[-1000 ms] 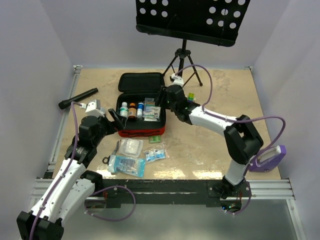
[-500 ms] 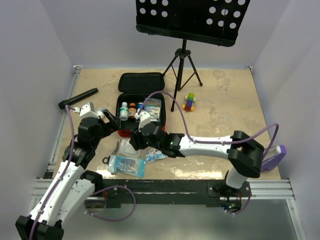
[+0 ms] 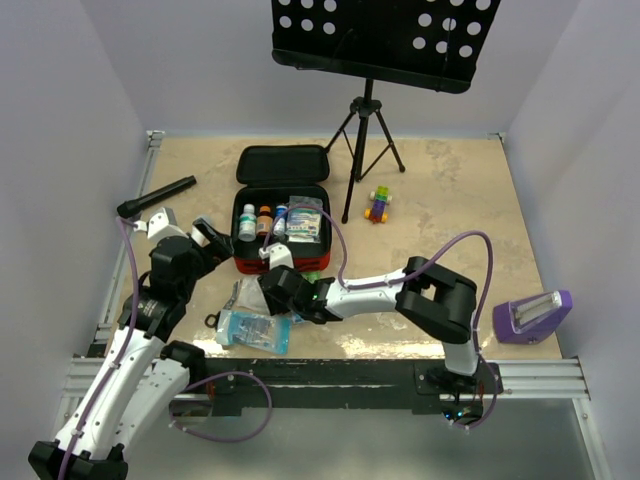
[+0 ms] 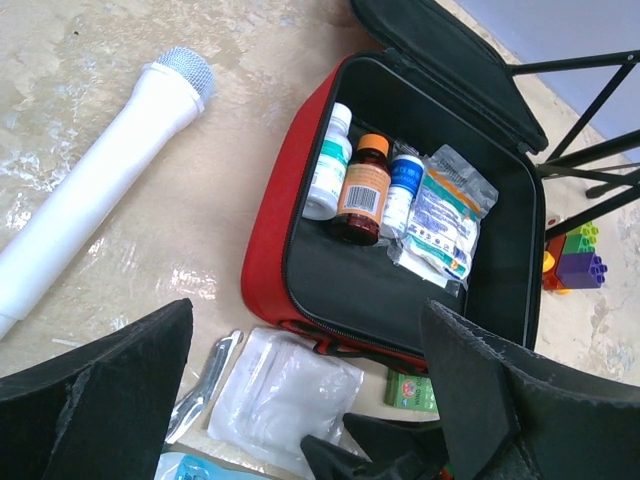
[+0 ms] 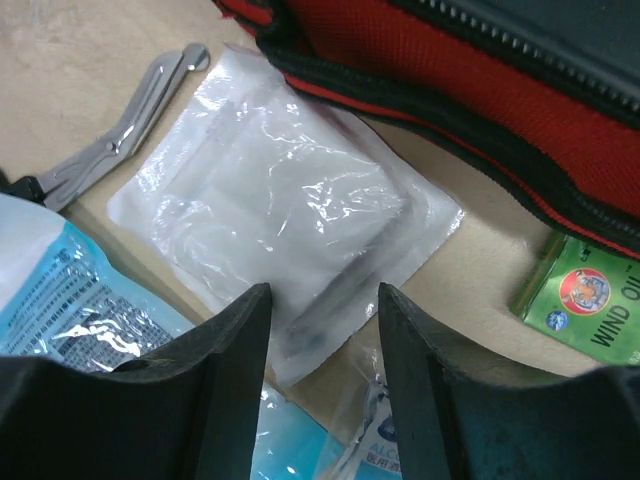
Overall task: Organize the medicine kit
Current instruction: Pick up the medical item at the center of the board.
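Note:
The medicine kit (image 3: 243, 263) lies open, a red zip case (image 4: 265, 250) with black lining. Inside lie a white bottle (image 4: 328, 165), an amber bottle (image 4: 362, 190) and a blue-labelled bottle (image 4: 403, 190), with flat packets (image 4: 445, 215) beside them. In front of the case lie a clear packet (image 5: 280, 210), metal scissors (image 5: 120, 130), a blue packet (image 3: 255, 330) and a green box (image 5: 590, 300). My right gripper (image 5: 322, 300) is low over the clear packet (image 3: 262, 293), its jaws apart on either side of the near corner. My left gripper (image 3: 190, 228) hangs wide open and empty, left of the case.
A black flashlight (image 3: 157, 197) lies at the far left. A music stand's tripod (image 3: 367, 130) stands behind the case, with toy blocks (image 3: 378, 203) to its right. A purple device (image 3: 530, 317) sits at the right edge. A small alcohol sachet (image 5: 400, 440) lies under the right fingers.
My right arm has swung from the case's right side round to its front and come down over the clear packet. The left gripper has drifted slightly left and stays wide open.

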Controlling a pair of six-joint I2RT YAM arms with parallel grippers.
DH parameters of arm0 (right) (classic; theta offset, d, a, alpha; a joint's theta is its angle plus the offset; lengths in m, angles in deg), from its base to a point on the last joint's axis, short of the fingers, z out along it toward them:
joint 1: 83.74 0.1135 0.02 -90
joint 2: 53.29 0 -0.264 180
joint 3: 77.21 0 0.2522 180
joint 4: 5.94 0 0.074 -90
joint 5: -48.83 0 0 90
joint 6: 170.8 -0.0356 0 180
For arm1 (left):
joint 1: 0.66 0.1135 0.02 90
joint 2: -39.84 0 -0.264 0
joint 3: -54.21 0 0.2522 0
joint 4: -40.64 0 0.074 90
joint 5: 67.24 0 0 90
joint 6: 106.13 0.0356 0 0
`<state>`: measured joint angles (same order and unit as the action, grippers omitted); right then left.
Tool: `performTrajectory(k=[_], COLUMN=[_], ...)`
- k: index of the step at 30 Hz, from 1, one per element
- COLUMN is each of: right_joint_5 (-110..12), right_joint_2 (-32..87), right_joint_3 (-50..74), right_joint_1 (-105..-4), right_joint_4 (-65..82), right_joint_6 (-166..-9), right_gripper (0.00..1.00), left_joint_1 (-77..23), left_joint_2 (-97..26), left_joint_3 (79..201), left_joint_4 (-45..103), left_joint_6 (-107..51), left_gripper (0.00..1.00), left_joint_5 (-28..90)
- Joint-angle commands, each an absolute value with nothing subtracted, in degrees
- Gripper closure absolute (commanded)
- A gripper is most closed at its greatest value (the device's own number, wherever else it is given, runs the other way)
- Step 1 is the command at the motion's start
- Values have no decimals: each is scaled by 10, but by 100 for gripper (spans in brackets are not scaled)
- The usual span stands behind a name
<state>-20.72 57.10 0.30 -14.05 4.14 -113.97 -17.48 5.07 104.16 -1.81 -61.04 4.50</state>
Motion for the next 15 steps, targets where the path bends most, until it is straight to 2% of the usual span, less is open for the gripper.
performTrajectory(k=[1,4,12,15], right_joint_5=[-165,-165,-174,-169], right_joint_2=[575,581,571,535], right_joint_3=[44,41,15,1], right_joint_1=[-140,-140,-140,-136], right_joint_4=[56,57,52,54], right_joint_6=[-1153,-1153,-1163,-1171], right_gripper=[53,60,100,100], left_joint_1=[-172,-172,-171,-172], left_joint_2=[49,48,49,50], left_joint_3=[1051,1051,1044,1044], left_joint_4=[-14,-9,-2,-1], left_joint_6=[-611,-607,-603,-603], left_gripper=[1,1,1,0], left_joint_5=[43,46,55,55])
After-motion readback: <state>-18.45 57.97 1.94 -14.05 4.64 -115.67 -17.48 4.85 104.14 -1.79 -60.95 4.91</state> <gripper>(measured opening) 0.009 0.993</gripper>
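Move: The white packet lies flat on the table just beyond the right fingertips, its middle about 2 cm ahead, 3 cm to the left and 2 cm below. The scissors are some 11 cm left of that hand and about 1 cm back; the blue pouch is roughly 7 cm back and 4 cm left, the green box about 5 cm ahead and 8 cm right. From the left hand the packet is some 4 cm back, 10 cm right and 17 cm below. The white packet's near edge is what the right fingers close on: from half open they come fully shut, seeming to pinch the film between their tips. The hand itself all but stays in place, easing forward by just under 1 cm, its fingers still slanting forward-left and down. ##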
